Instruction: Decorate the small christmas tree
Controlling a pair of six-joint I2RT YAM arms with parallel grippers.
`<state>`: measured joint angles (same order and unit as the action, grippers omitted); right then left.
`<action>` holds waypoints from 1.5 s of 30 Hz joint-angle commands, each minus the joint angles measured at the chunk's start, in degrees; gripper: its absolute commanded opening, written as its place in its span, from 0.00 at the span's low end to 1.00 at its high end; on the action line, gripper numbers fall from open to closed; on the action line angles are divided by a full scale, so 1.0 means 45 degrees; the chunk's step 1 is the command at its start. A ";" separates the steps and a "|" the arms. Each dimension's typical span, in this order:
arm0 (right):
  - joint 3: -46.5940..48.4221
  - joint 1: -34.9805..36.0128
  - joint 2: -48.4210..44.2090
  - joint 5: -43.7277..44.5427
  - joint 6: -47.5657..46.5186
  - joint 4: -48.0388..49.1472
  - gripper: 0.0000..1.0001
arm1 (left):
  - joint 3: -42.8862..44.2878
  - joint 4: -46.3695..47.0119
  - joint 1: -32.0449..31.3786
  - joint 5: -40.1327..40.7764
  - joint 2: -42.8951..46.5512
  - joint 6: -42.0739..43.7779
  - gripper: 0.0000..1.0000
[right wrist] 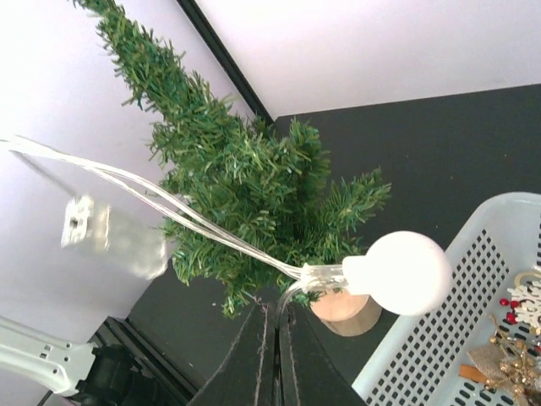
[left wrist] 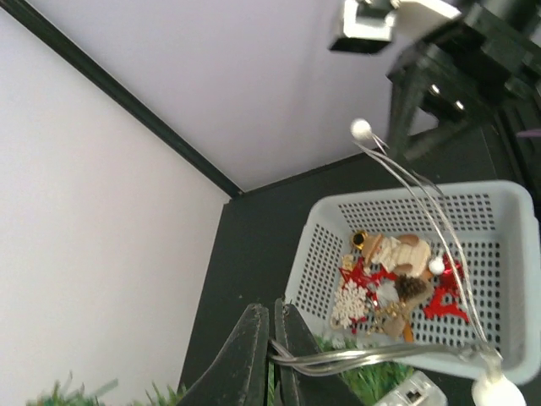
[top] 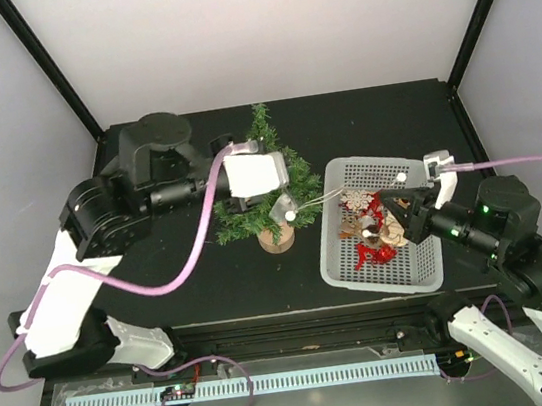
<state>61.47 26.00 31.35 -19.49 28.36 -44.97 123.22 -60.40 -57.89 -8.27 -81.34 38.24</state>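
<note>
The small christmas tree stands on its wooden disc base left of the white basket. A clear light string with round white bulbs stretches between both grippers. My left gripper is shut on the wire, well above the tree. Over the basket, my right gripper is shut on the wire just behind one bulb. The tree lies straight beyond it. In the top view the left gripper is above the tree and the right gripper is above the ornaments.
The basket holds several ornaments: red stars, a white snowflake, a pine cone, a knitted figure. A pale blurred box hangs on the wire near the tree. Walls enclose the black table at the back and both sides.
</note>
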 commanded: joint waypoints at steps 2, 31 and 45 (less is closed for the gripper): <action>0.1068 0.0062 0.0748 0.0355 -0.0371 -0.0268 0.01 | -0.1773 -0.0134 -0.0057 0.0618 0.1294 0.0482 0.02; 0.5558 0.0062 0.4706 -0.0134 -0.0726 0.1166 0.01 | -0.7985 0.2423 0.5045 -0.1683 0.5607 -0.0430 0.01; 0.9845 0.0062 0.6778 0.0478 -0.0565 0.1752 0.01 | -0.8537 0.4683 0.7750 -0.4813 0.5027 -0.2821 0.02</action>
<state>100.20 26.00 60.31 -18.96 25.76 -40.25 85.25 -45.15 -26.44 -22.83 -57.39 31.51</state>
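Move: Gripping the battery-box end of a light string, the left hand has the tree's middle about 10 cm ahead, 2 cm left and some 27 cm below. The basket of ornaments lies roughly 10 cm ahead of that hand, 20 cm right and 45 cm below. The right hand pinches a bulb end; from it the tree is about 11 cm ahead, 21 cm left and 14 cm below, and the basket 11 cm ahead, straight in line and 32 cm below. Drawing the two ends of the light string apart, the left hand goes about 12 cm left and 7 cm down to the tree's left side, later also forward, turning some 20 degrees counter-clockwise. Meanwhile the right hand climbs 18 cm, easing forward and tipping its fingers up. Both grippers stay shut on the wire. ##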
